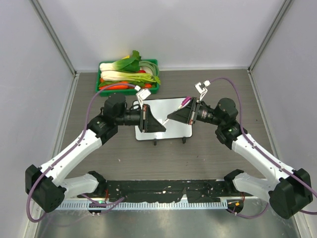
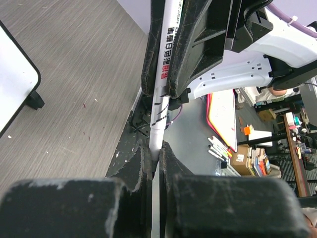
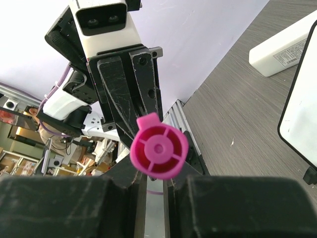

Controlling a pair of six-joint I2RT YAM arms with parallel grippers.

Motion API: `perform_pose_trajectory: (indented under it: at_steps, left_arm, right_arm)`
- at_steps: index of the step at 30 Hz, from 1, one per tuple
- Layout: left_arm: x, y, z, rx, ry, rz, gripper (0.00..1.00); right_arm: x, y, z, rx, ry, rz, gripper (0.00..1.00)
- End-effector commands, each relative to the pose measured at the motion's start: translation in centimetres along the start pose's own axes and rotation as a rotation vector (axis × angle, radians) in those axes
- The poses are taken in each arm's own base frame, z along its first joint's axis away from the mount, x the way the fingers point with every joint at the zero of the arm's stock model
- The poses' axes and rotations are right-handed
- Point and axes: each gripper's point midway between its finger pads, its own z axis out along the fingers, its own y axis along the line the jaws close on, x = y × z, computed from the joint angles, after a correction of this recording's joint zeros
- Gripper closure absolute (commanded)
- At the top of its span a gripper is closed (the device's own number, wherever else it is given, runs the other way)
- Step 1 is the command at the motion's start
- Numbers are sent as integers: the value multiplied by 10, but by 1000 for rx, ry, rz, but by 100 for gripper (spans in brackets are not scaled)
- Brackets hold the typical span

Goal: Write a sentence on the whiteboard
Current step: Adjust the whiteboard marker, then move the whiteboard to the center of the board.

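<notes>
Both grippers meet tip to tip over the whiteboard [image 1: 167, 105], which stands on small black feet at the table's middle. My left gripper [image 1: 159, 126] [image 2: 158, 148] is shut on the tail of a white marker [image 2: 163, 74] with printed characters. The barrel runs straight into the right gripper's fingers [image 2: 198, 44]. My right gripper [image 1: 173, 117] [image 3: 158, 166] is shut on the barrel next to the marker's pink cap [image 3: 159, 151], seen end-on. A board corner shows in the left wrist view [image 2: 12, 84] and an edge in the right wrist view [image 3: 302, 114]. No sentence shows on its visible white surface.
A green tray [image 1: 154, 63] of vegetables sits at the back, just behind the whiteboard. A white box [image 3: 285, 44] lies on the table beyond the board. Enclosure walls close in the left, right and back sides.
</notes>
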Motion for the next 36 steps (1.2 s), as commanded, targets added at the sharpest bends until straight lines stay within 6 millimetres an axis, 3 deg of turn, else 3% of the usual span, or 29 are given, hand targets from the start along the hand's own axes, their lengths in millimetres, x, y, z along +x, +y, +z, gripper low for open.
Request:
perform_pose_trajectory:
  at_steps: [1, 5, 7, 10, 12, 14, 17, 22, 29, 36]
  left_arm:
    - [-10, -8, -4, 12, -50, 42, 100]
    - [-10, -9, -3, 23, -43, 37, 100]
    - [-12, -9, -3, 14, -49, 38, 79]
    - [-15, -12, -7, 4, -71, 47, 33]
    - [-22, -14, -11, -17, -111, 60, 17]
    - [-32, -14, -18, -44, -166, 56, 8]
    - [-42, -15, -29, -59, -235, 56, 5]
    - [-49, 1, -46, -97, -293, -2, 5]
    - [-36, 58, -61, -226, -310, -172, 5]
    - [-8, 108, -73, -384, -300, -304, 4]
  right_arm:
    - [1, 8, -3, -27, 4, -49, 99]
    - [0, 9, -3, -36, -2, -46, 98]
    - [-2, 6, -4, -18, -21, -44, 99]
    - [-1, 3, -5, 3, -24, -43, 99]
    - [-2, -4, -6, 42, -33, -45, 99]
    - [-2, -9, -8, 84, -47, -52, 99]
    - [-8, -12, -13, 131, -88, -75, 99]
    - [-9, -22, -22, 210, -112, -93, 99]
    - [-8, -41, -31, 328, -128, -97, 99]
    - [2, -61, -42, 423, -122, -71, 99]
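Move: The marker is gripped by both hands: its white end is in the left fingers, its middle about 4 cm ahead, 4 cm right and 3 cm above them, and only about 1 cm from the right hand. The whiteboard's middle lies some 16 cm ahead, 1 cm right and 26 cm below the left hand, and about 13 cm ahead, 3 cm left and 28 cm below the right. A white bottle is roughly 23 cm ahead, 21 cm left and 27 cm below the left hand. The marker's white end comes free as the left fingers spread wide; the left hand then draws off about 8 cm left and 7 cm forward, first rising nearly 4 cm, then sinking below its starting height, turning some 25 degrees counter-clockwise. The right hand keeps its grip near the cap, lowering the marker about 5 cm and shifting right, slightly forward, while its fingers tip down and swing clockwise. ##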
